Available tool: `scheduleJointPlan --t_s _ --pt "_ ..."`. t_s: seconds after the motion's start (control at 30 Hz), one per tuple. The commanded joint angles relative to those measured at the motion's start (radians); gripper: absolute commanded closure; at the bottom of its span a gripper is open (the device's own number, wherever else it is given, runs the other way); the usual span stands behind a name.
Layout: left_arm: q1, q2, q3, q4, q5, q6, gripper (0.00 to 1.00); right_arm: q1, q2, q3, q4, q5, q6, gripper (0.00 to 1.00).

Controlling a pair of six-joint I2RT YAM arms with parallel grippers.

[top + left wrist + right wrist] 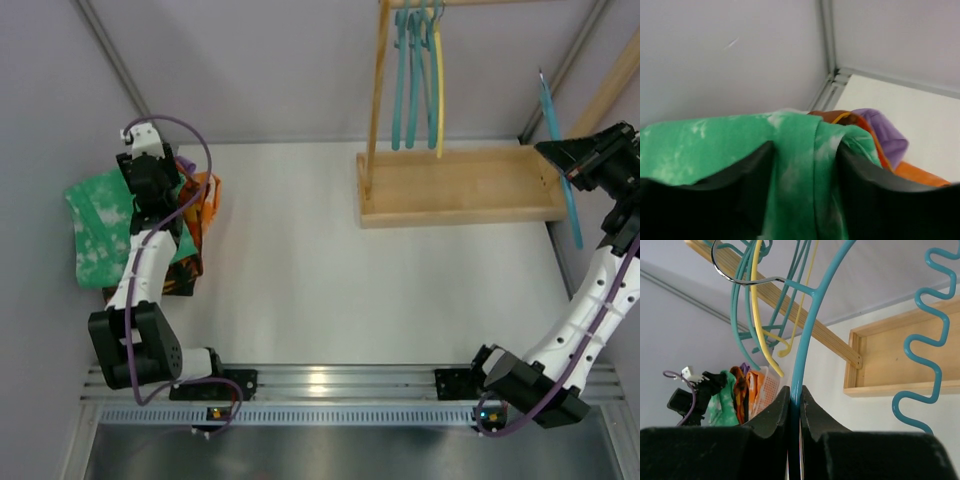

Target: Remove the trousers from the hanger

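The trousers lie in a heap at the table's left edge: green mottled with white (100,225), orange-red patterned (200,215) and a bit of purple (185,162). My left gripper (148,168) is down on the heap. In the left wrist view its jaws (806,147) stand apart, with a fold of the green trousers (795,150) lying between them; the purple trousers (885,135) and the orange ones (915,172) show behind. My right gripper (562,160) is raised at the far right, shut (795,390) on the wire of a bare teal hanger (810,325).
A wooden rack with a tray base (460,185) stands at the back right. Teal hangers (410,80) and a yellow one (438,90) hang from its rail. A white perforated basket (767,387) holds the heap. Walls close in on both sides.
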Motion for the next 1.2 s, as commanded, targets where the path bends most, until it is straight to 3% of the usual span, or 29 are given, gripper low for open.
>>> scheduleJointPlan --t_s 0.0,0.03,0.13,0.23,0.37,0.43,0.67,0.8,1.17 --pt "-0.005 -0.072 0.060 0.097 0.224 -0.090 0.35 0.009 0.055 0.107 -0.028 -0.024 -0.027 1.00" --pt "-0.005 -0.100 0.054 0.084 0.245 -0.101 0.22 0.009 0.081 0.121 -0.036 -0.025 -0.024 1.00" --pt "-0.005 -0.221 0.062 0.050 0.362 -0.111 0.01 0.009 0.121 0.166 -0.042 -0.033 0.008 1.00" --pt "-0.006 -0.330 0.074 0.005 0.475 -0.130 0.01 0.009 0.178 0.175 0.048 -0.038 0.118 1.00" --pt "-0.006 -0.436 0.085 -0.019 0.549 -0.179 0.02 0.029 0.218 0.106 0.385 -0.047 0.436 1.00" --pt "-0.006 -0.465 0.091 -0.021 0.575 -0.194 0.01 0.061 0.255 0.121 0.449 -0.032 0.492 1.00" --pt "-0.006 -0.537 0.123 -0.074 0.611 -0.272 0.01 0.212 0.364 0.336 0.445 0.138 0.499 1.00" --pt "-0.008 -0.568 0.107 -0.113 0.608 -0.291 0.01 0.278 0.394 0.342 0.587 0.218 0.536 1.00" --pt "-0.006 -0.603 0.102 -0.163 0.597 -0.299 0.01 0.456 0.511 0.414 0.587 0.356 0.480 1.00"
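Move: My left hand holds the green trousers, their middle about 10 cm back, 5 cm left and 8 cm below; the orange trousers lie some 11 cm right, 3 cm back and 12 cm below. From my right hand, which grips the empty blue hanger, the free rail is roughly 22 cm ahead, 13 cm left and 17 cm up; the hung hangers are 21 cm ahead, 17 cm left and 6 cm up. My left hand finishes opening and leaves the green trousers on the heap, rising about 22 cm while drawing back and to the right, swinging clockwise and tipping its fingers up. Meanwhile my right hand keeps its pinch on the blue hanger and carries it some 16 cm forward towards the rail, climbing, bearing slightly right, then left, and rolling its left side up. ##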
